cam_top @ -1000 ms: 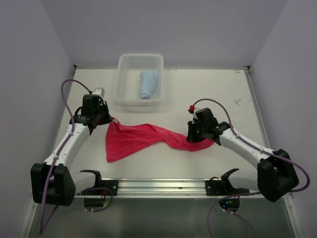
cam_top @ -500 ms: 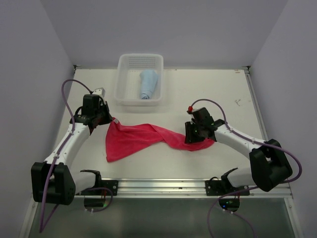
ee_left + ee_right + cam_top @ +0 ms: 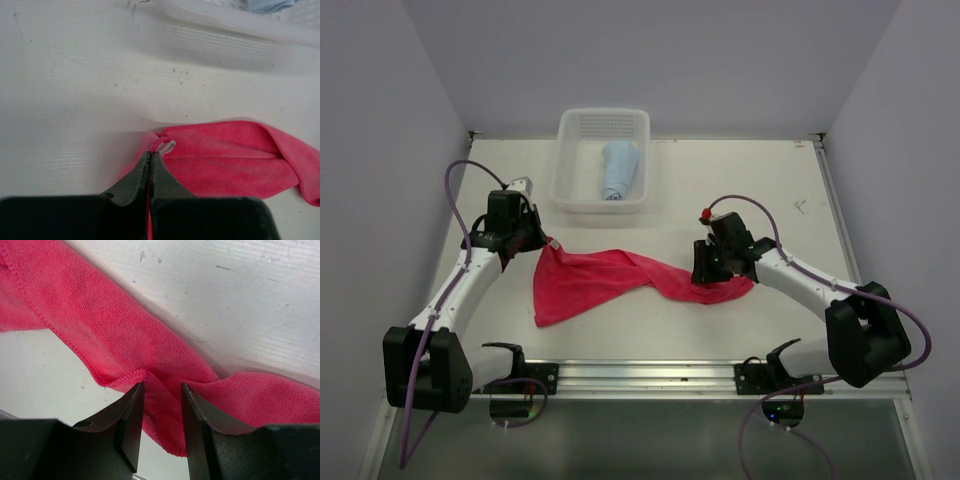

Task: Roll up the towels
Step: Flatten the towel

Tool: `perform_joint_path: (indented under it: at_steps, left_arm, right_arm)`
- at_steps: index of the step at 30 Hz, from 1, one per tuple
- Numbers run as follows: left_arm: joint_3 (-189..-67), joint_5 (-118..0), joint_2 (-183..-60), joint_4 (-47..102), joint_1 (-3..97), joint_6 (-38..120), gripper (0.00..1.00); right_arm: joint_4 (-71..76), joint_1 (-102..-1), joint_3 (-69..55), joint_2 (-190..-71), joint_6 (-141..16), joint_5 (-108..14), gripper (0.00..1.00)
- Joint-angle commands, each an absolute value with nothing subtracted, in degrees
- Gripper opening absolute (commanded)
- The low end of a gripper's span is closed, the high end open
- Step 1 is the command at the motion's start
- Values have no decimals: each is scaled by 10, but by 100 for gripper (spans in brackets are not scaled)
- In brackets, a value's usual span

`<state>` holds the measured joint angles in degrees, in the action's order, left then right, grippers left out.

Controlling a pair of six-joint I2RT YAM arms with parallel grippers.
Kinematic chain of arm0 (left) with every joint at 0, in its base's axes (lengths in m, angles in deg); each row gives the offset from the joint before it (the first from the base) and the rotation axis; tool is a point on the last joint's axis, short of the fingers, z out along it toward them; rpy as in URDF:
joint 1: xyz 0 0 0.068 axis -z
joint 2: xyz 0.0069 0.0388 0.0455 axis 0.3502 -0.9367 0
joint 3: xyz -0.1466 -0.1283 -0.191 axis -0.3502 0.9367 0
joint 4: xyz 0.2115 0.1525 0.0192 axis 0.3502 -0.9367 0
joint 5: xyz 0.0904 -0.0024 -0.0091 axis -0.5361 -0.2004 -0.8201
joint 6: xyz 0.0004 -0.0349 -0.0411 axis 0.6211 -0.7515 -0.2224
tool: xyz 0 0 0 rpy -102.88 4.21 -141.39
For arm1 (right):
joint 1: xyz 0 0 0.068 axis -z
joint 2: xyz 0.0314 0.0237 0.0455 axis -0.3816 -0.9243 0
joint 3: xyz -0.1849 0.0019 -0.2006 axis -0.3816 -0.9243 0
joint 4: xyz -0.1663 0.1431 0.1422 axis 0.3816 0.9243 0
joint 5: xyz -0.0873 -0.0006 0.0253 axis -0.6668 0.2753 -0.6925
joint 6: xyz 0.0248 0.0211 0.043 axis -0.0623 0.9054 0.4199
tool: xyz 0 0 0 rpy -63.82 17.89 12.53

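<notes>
The pink-red towel (image 3: 600, 280) lies stretched and twisted across the middle of the table. My left gripper (image 3: 542, 243) is shut on its left corner, and the left wrist view shows my left gripper (image 3: 150, 154) pinching the pink-red towel (image 3: 230, 155) by its hem. My right gripper (image 3: 705, 283) hovers over the towel's bunched right end. In the right wrist view my right gripper (image 3: 162, 386) stands open, with a fold of the pink-red towel (image 3: 125, 325) lying loose between the jaws. The light blue towel (image 3: 618, 168) lies rolled inside the white mesh basket (image 3: 565, 160).
The basket stands at the back of the table, left of centre, and its rim (image 3: 225, 20) shows at the top of the left wrist view. A metal rail (image 3: 640, 375) runs along the near edge between the arm bases. Walls close both sides.
My right gripper has opened and let go of the towel's right end, shifting slightly left as its elbow swung. The left gripper and the towel have stayed put.
</notes>
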<state>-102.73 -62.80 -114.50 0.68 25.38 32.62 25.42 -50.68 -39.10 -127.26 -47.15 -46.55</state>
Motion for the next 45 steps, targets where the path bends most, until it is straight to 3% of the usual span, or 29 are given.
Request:
perform_joint_path:
  at_steps: [1,26,30,36,45]
  left_arm:
    - [-1024,-618,-1145,32,249,340,0]
    - [-1023,-617,-1148,33,249,340,0]
    - [-1024,-618,-1147,33,249,340,0]
    - [-1024,-621,-1148,32,248,340,0]
    - [-1029,-658,-1144,27,249,345,0]
  right_arm:
    - [250,-503,-374,-1250,-461,-446,39]
    - [303,-488,-364,-1219,-500,-453,41]
    - [299,-488,-368,-1214,-500,-455,32]
    - [284,-488,-367,-1221,-492,-456,1]
    - [321,-482,-304,-1197,-496,-543,0]
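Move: The hemmed edge of the red towel's folded right part lies right between and just under the right hand's open fingers, no more than about 1 cm below. The towel's right end is some 11 cm to its right and 1 cm back, its narrow waist about 11 cm left, level fore and aft; the white basket is roughly 26 cm ahead and 21 cm left. For the left hand, which holds the towel's left end, that edge lies about 32 cm right, 8 cm back and 8 cm lower. Upward first, about 2 cm, the right hand eases off the towel with its fingers still open, drifts slightly right and shuts its fingertips, pinching the hemmed edge. Then it starts to lift again, some 1 cm up, forward and to the right. The left hand stays put and keeps its pinch on the towel's left end. ##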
